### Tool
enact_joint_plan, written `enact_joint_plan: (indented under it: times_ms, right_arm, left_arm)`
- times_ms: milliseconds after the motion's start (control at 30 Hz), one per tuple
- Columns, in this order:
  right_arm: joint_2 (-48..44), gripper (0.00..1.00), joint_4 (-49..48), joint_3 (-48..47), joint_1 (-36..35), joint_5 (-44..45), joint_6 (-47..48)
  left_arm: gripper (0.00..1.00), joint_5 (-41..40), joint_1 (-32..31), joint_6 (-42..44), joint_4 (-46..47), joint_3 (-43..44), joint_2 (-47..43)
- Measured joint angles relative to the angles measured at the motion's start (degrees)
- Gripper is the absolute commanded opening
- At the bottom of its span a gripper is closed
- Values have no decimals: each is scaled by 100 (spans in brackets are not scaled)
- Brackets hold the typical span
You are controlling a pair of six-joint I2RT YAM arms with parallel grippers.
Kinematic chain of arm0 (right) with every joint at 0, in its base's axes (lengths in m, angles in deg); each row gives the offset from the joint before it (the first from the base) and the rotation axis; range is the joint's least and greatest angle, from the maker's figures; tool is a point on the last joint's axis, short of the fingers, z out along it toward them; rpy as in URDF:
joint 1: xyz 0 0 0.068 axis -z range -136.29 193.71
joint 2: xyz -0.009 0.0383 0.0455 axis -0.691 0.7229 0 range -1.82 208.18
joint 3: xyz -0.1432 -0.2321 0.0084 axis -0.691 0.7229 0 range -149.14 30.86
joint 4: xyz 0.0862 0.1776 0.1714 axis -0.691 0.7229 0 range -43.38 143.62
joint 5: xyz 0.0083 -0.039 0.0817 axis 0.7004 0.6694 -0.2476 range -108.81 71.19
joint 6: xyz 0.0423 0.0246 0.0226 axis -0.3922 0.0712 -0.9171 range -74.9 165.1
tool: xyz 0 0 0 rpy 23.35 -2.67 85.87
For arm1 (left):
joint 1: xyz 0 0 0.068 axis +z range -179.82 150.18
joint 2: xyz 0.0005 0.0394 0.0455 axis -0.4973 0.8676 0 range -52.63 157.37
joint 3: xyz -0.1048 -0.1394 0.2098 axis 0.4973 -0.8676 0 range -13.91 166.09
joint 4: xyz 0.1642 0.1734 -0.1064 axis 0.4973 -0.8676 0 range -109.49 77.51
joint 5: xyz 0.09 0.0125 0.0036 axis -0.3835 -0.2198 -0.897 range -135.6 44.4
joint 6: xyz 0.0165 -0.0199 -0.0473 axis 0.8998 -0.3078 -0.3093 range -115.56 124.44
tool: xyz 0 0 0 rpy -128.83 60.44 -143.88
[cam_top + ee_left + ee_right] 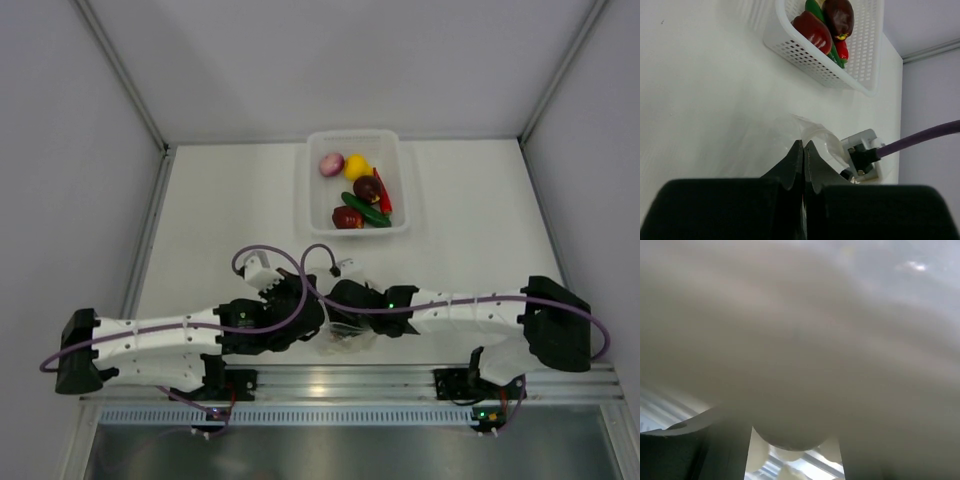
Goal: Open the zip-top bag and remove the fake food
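Observation:
The zip-top bag lies crumpled near the front rail, between my two grippers. My left gripper is shut on a fold of its clear film, which runs out from the closed tips. My right gripper points down onto the bag. Its wrist view is filled by blurred plastic, and the fingers stand apart with white dots showing in the gap. The fake food sits in the white mesh basket: pinkish onion, yellow pear, red chili, green cucumber and dark red apple.
The basket stands at the back centre of the table, well beyond the grippers. Grey walls close in the left, right and back sides. A metal rail runs along the front edge by the arm bases. Purple cables loop above the wrists.

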Motion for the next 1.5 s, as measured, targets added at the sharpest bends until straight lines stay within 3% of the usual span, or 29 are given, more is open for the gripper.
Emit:
enact_joint_plan:
  times_ms: [400, 933, 1167, 1267, 1400, 1500]
  right_arm:
    - [-990, 39, 439, -931, -2, 557, 708]
    - [-1311, 36, 402, -1342, 2, 1060, 1451]
    - [-1980, 35, 234, -1934, 205, 1134, 1770]
    - [-2006, 34, 243, -2396, 754, 1036, 1851]
    - [-1709, 35, 221, -2778, 2328, 577, 1917]
    - [-990, 37, 201, -3045, 3405, 57, 2033]
  left_arm:
    - [0, 48, 0, 623, 20, 2, -160]
    - [0, 2, 28, 1650, 24, 79, -424]
    - [0, 162, 575, 2304, 15, 101, -671]
    - [0, 363, 957, 2717, 0, 181, -695]
    - [0, 531, 1366, 3244, -83, 420, -776]
    - [0, 592, 1657, 3628, -227, 739, -826]
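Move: The right hand, down in the open bag, already grips the round dark food. The basket's middle lies some 43 cm ahead of it, 3 cm to its right and near its height. Inside, the red pepper is about 31 cm straight ahead, the cucumber 33 cm ahead and 5 cm right, the brown round fruit 40 cm ahead and 6 cm right. From the left hand, closed on the bag's edge, the basket is roughly 38 cm ahead, 9 right, 16 below. Keeping its grip on the round dark food, the right hand draws it up out of the bag, slowing briefly partway and reaching about 30 cm up, then swings forward some 20 cm and a little right towards the basket, fingers tipping up and turning clockwise. The left keeps pinching the bag's edge, rolling its left side up, and late on carries the bag left, up and forward. ##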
